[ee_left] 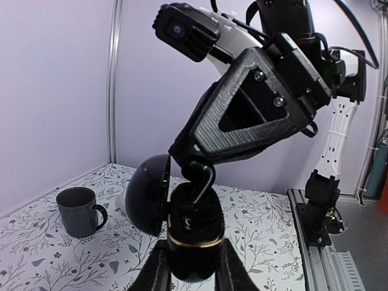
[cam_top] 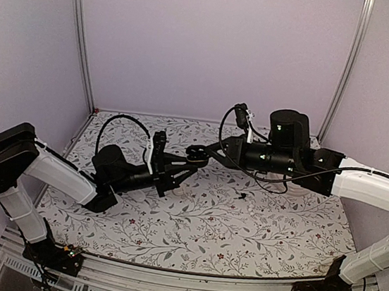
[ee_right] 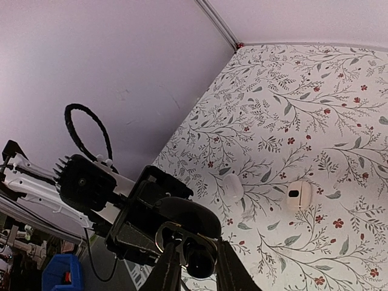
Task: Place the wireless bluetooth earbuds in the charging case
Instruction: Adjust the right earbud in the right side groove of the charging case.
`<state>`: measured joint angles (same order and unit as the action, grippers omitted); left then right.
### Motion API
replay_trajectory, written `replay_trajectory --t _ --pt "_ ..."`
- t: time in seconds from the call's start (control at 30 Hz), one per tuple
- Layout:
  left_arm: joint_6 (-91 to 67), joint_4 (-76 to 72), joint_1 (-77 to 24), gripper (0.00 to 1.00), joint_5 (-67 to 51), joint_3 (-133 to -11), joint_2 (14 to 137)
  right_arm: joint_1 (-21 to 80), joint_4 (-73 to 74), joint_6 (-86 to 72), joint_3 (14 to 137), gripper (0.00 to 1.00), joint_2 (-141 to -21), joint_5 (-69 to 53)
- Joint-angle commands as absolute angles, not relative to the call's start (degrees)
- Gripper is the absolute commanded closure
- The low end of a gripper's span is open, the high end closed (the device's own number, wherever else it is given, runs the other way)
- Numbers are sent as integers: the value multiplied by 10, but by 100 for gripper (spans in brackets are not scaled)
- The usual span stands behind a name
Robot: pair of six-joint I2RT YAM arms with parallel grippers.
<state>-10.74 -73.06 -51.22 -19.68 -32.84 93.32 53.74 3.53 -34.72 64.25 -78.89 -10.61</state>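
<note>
The black charging case [ee_left: 193, 233] has a gold rim, and its lid [ee_left: 145, 194] hangs open to the left. My left gripper [ee_left: 194, 253] is shut on the case's lower body and holds it up above the table. My right gripper [ee_right: 197, 262] comes in from above, shut on a black earbud [ee_left: 204, 176]. The earbud's stem points down into the case's open mouth. In the top view both grippers meet over the middle of the mat, the left gripper [cam_top: 181, 166] below the right gripper [cam_top: 203, 154]. I cannot tell whether an earbud sits inside the case.
A dark mug [ee_left: 79, 211] stands on the floral mat [cam_top: 192, 223]. Two small white items [ee_right: 231, 187] [ee_right: 298, 195] lie on the mat below the right wrist. A tiny dark item [cam_top: 243, 195] lies near the middle. Purple walls close three sides.
</note>
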Motion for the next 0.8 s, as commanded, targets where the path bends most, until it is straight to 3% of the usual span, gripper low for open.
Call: replay_trajectory --t 0.0,0.1,0.57,0.77 --pt "-108 -737 -518 100 -191 -340 931 542 61 -362 668 77 -797 -81" --pt "-111 -740 -518 100 -191 -340 933 542 64 -367 667 77 -795 -76" --pt "-115 -743 -518 100 -192 -340 936 542 75 -374 670 53 -778 -63" --pt "-116 -739 -518 100 -191 -343 938 546 89 -365 683 57 -781 -61"
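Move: The left hand already holds the open charging case, its middle about 1 cm ahead, 1 cm right and 1 cm above that hand. From the right hand the case lies some 3 cm left, 1 cm back and 3 cm below. On the table, about 28 cm below the right hand, a loose black earbud lies 5 cm ahead and 15 cm right, and a white case 4 cm ahead and 8 cm left. Beside the still-held case, the right fingers spread to twice their gap as the hand eases down 1 cm. ##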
